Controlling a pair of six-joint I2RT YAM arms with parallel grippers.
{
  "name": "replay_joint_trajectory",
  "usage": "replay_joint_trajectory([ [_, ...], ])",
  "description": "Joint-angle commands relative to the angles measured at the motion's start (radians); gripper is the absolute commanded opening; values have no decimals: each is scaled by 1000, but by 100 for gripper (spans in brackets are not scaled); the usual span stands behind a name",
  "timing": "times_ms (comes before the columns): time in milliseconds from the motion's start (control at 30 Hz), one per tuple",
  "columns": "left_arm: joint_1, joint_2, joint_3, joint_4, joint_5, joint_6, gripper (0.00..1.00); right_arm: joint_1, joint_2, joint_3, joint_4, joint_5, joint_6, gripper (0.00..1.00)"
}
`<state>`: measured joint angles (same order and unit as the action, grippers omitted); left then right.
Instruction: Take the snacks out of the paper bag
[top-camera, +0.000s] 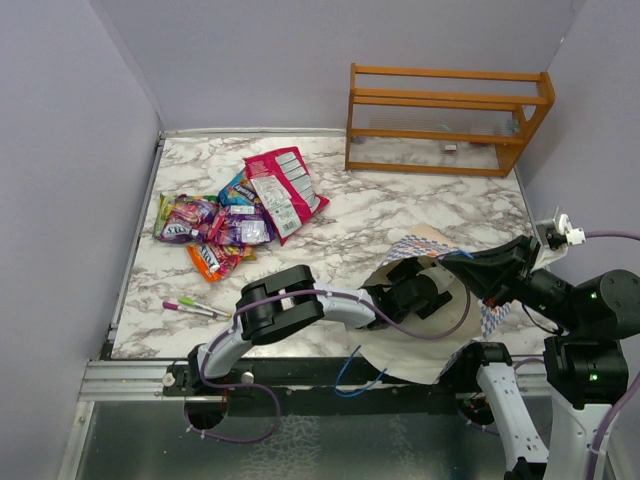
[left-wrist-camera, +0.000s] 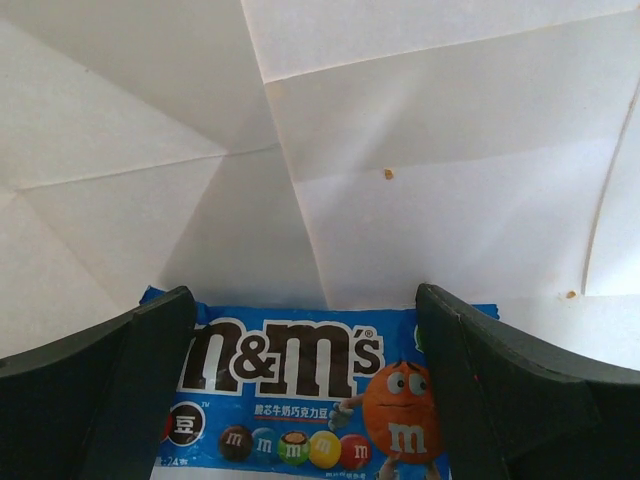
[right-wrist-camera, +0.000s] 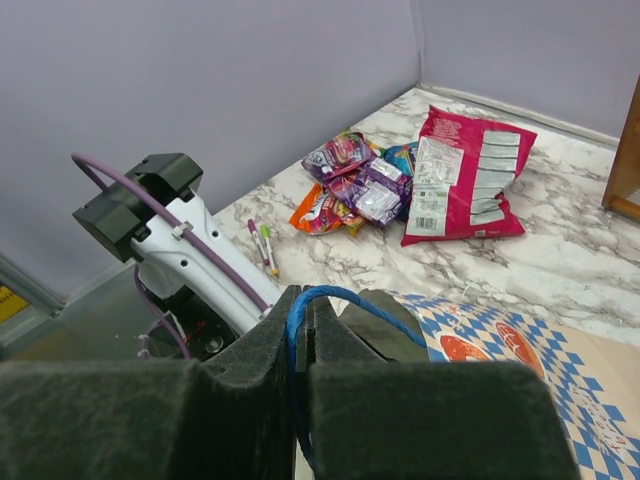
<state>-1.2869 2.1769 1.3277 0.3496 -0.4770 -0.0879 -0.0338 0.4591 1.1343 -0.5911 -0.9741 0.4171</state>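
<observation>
The paper bag (top-camera: 400, 357) lies on its side near the front right, with its chequered outside (right-wrist-camera: 500, 340) showing. My left gripper (top-camera: 425, 290) is deep in its mouth. It (left-wrist-camera: 305, 300) stands open, one finger on each side of a blue M&M's packet (left-wrist-camera: 290, 390) lying on the cream bag floor (left-wrist-camera: 400, 150). My right gripper (right-wrist-camera: 305, 300) is shut on the bag's blue cord handle (right-wrist-camera: 330, 295) and holds it up at the bag's rim (top-camera: 470, 268). Other snacks (top-camera: 225, 225) lie heaped at the back left, with a large red-pink packet (top-camera: 285, 190) beside them.
An orange wooden rack (top-camera: 445, 115) stands at the back right. Thin pink and green pens (top-camera: 195, 307) lie near the front left edge. Lilac walls close in the table on the left, back and right. The left arm (right-wrist-camera: 190, 250) stretches across the front.
</observation>
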Motion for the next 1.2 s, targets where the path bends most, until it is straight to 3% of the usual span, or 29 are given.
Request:
replay_joint_trajectory([
  [0, -12, -12, 6, -156, -65, -11, 96, 3, -12, -15, 10, -8, -6, 2],
  [400, -36, -43, -63, -207, -108, -20, 96, 4, -16, -30, -5, 11, -17, 2],
  [567, -32, -25, -84, -207, -89, -54, 92, 3, -13, -23, -14, 23, -23, 2],
  [867, -23, -25, -139, -204, -52, -136, 54, 3, -7, -1, -30, 42, -40, 2],
  [1067, -24, -37, -156, -197, -45, -135, 23, 3, -5, 0, -29, 46, -40, 2],
  [1167, -24, -61, -150, -199, -39, -105, 13, 3, -5, 1, -30, 47, -40, 2],
])
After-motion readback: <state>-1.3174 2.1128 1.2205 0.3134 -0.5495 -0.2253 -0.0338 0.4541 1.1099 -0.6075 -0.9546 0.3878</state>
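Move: The blue M&M's packet lies in the paper bag almost under the open left fingers: about 2 cm below, 1 cm back and 2 cm to their left. The bag's own middle is some 5 cm back, in line with them sideways and 3 cm higher; its loose blue handle hangs roughly 21 cm back and 15 cm left, 4 cm below. From the right gripper the packet is about 12 cm straight ahead and 38 cm down. Keep the left gripper wide open and low inside the paper bag while you draw it about 3 cm left and some 2 cm back over the M&M's packet. Then ease it down about 1 cm and close the fingers nearly shut on the packet's middle, still edging left. Let the right gripper keep its hold on the blue handle, barely moving. ##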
